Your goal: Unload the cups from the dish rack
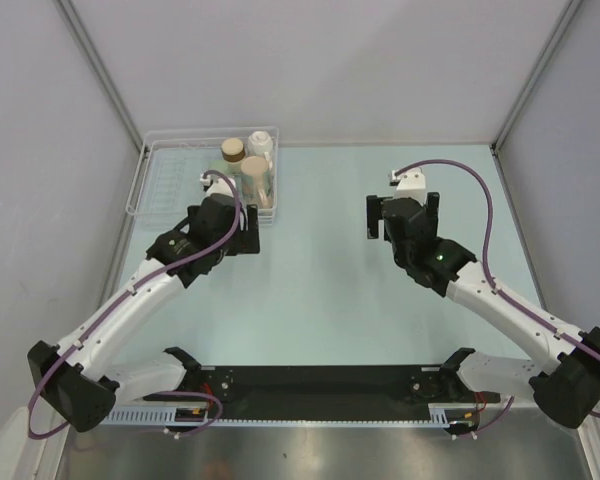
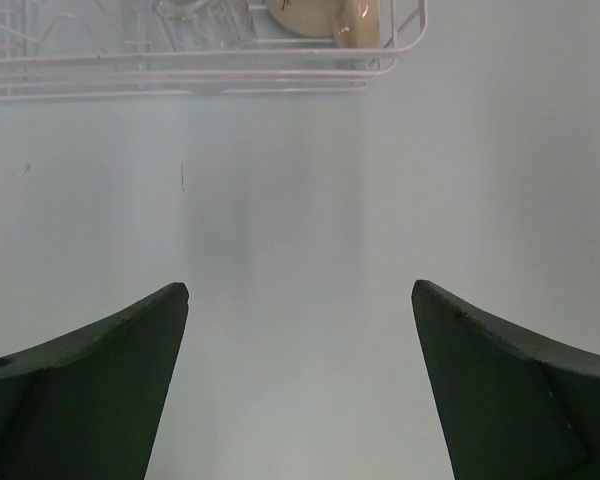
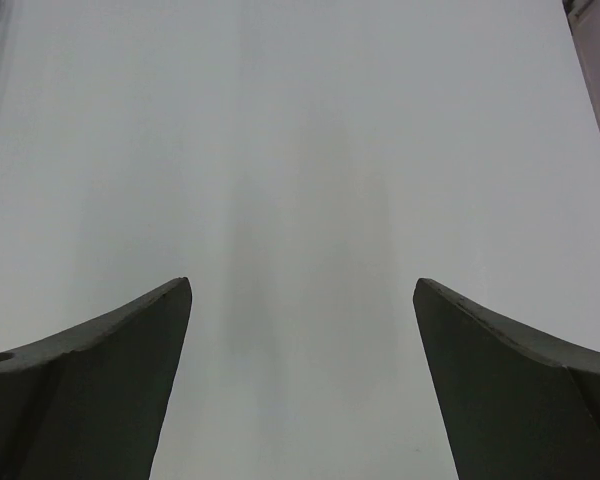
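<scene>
The dish rack [image 1: 160, 185] stands at the far left of the table. In its right end I see a brown cup [image 1: 232, 150], a white cup [image 1: 261, 144] and a beige cup [image 1: 254, 170]; other cups are hard to tell apart. My left gripper [image 1: 242, 228] is open and empty just in front of the rack's near right corner. The left wrist view shows the rack's near rim [image 2: 180, 75] and the beige cup [image 2: 315, 15] behind it, beyond the fingertips [image 2: 170, 300]. My right gripper [image 1: 402, 205] is open and empty over bare table at the right.
Grey walls enclose the table on the left, back and right. A black rail [image 1: 320, 385] runs along the near edge between the arm bases. The right wrist view shows mostly pale table surface [image 3: 300, 150].
</scene>
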`<state>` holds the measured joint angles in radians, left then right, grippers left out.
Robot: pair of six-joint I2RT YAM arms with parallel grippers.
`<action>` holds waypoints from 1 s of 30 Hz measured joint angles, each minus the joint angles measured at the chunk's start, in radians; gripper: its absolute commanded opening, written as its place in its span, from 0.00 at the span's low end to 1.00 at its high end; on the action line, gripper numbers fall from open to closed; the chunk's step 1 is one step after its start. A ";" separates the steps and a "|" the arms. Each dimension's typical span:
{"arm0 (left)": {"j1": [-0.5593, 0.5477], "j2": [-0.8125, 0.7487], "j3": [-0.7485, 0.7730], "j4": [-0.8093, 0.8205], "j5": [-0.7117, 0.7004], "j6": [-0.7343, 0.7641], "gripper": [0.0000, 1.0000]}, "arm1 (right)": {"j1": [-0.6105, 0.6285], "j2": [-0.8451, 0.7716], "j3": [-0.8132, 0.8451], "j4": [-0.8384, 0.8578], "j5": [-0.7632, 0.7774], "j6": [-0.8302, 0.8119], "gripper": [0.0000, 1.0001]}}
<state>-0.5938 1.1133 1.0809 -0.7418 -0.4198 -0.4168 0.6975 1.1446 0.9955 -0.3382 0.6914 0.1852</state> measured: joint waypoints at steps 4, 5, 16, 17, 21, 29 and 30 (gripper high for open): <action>0.000 0.009 0.035 0.011 -0.026 -0.003 1.00 | -0.016 0.000 0.000 0.016 -0.001 0.006 1.00; 0.000 0.009 0.035 0.014 -0.033 -0.006 1.00 | -0.023 0.001 0.000 0.016 -0.004 0.015 1.00; 0.004 0.023 0.045 0.009 -0.129 -0.072 1.00 | -0.123 0.000 0.000 -0.009 -0.065 0.122 1.00; 0.007 0.039 0.060 -0.003 -0.136 -0.077 1.00 | -0.121 -0.001 0.000 -0.011 -0.068 0.125 1.00; 0.046 0.122 0.140 -0.034 -0.131 -0.103 1.00 | -0.094 -0.005 0.000 -0.040 -0.071 0.134 1.00; 0.201 0.279 0.317 -0.046 -0.051 -0.114 1.00 | 0.006 -0.007 0.008 -0.103 -0.069 0.148 1.00; 0.211 0.303 0.342 -0.047 -0.042 -0.112 1.00 | 0.012 -0.010 0.011 -0.105 -0.072 0.153 1.00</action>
<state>-0.3832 1.4162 1.4227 -0.7887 -0.4622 -0.5289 0.7094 1.1343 1.0065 -0.4431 0.6197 0.3386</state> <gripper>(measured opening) 0.996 0.995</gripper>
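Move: The clear glass near the front of the rack is some 19 cm ahead of the left hand, about 5 cm to its left and 9 cm below. Beside it, the beige mug is about 21 cm ahead of that hand and 4 cm to its right; the green cup stands behind the glass, about 27 cm ahead and 3 cm left. From the right hand the glass lies roughly 45 cm left, 15 cm ahead and 12 cm lower. Bring the open left gripper forward towards the clear glass, about 9 cm in all, easing up and slightly left first, then driving ahead; let it drift left and rise about 3 cm while turning it nearly 20 degrees counter-clockwise. Touch nothing. Let the right hand, open and empty, sway a little right, then swing back left and draw back slightly over the bare table. ##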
